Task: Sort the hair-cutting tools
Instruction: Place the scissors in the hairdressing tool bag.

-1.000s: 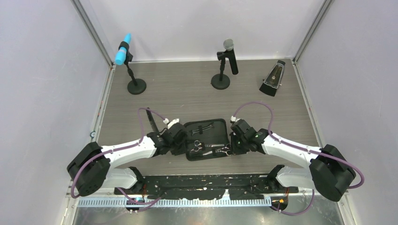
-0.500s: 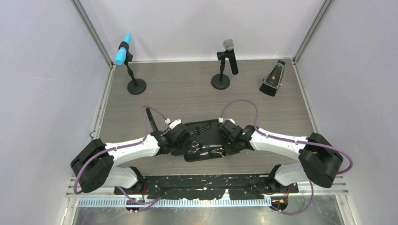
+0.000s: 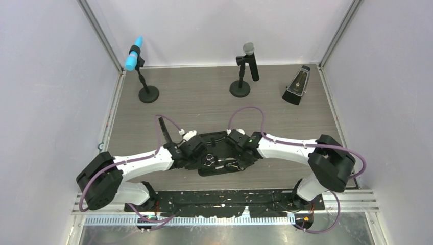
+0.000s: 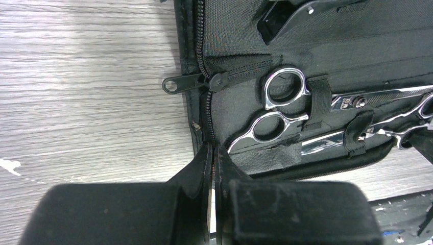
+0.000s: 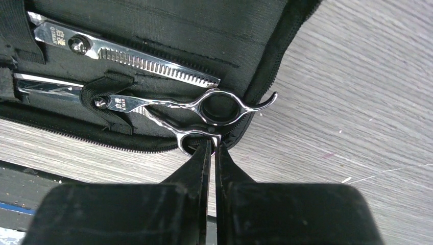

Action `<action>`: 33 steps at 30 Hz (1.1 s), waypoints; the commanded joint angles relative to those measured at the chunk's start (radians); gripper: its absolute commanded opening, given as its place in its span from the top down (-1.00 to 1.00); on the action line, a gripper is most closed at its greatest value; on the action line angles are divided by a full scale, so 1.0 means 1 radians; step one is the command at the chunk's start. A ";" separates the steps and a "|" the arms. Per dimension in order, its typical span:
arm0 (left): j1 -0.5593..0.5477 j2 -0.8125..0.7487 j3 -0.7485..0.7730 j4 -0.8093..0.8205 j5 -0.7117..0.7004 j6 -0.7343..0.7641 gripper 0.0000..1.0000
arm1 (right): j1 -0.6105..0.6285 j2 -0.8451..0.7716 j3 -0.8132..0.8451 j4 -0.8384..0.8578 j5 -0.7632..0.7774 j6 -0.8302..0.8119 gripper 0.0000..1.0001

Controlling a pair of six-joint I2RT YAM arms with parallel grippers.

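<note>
The black zip case lies open between my two arms. Two silver scissors sit under its straps: one with its rings toward my left gripper, the other with its rings toward my right gripper. The first has a toothed blade. My left gripper is shut on the case's zip edge. My right gripper is shut on the near finger ring of the scissors at the case's corner. A flat black comb lies on the table left of the case.
A blue-headed microphone on a round base stands at the back left, a black microphone at the back middle, and a dark metronome at the back right. Grey walls close in the table on three sides.
My right arm has swung left over the case and its gripper has come to the scissors' ring. The case has shifted a little to the left. My left gripper has kept its hold.
</note>
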 commanded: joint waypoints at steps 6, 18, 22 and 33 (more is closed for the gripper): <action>0.000 -0.017 0.031 0.085 0.031 0.003 1.00 | 0.082 0.069 0.118 0.250 -0.127 -0.041 0.89; 0.138 -0.126 0.028 -0.035 -0.065 0.126 0.37 | 0.037 -0.117 0.081 0.214 -0.069 -0.018 0.18; 0.138 -0.167 0.054 -0.089 -0.108 0.130 -0.18 | -0.019 -0.173 0.062 0.212 -0.065 -0.025 0.14; 0.010 -0.143 0.159 -0.070 -0.037 0.060 -0.18 | -0.153 -0.179 -0.078 0.320 -0.105 -0.017 0.08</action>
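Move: The right hand's shut fingers are at the rings of the scissors, whose middle is about 6 cm to its left and 1 cm ahead, a centimetre lower. At the same height, the toothed scissors lie 8 cm left and 3 cm ahead, and the hair clips 8 cm left and 10 cm ahead. From the left hand, shut at the bag's left edge, the scissors' middle is some 10 cm right and level; the zipper pull is 4 cm ahead and 1 cm left. Leftward first and low, the right hand pushes along at the scissors' rings for 1 to 2 cm while the left hand gives way at the bag's left edge. Then both open and come free: the right hand rises about 8 cm, swinging left and forward with its left side tilting up some 20 degrees, before dropping partway and turning back right; the left hand slips left and forward, then climbs 7 cm. ##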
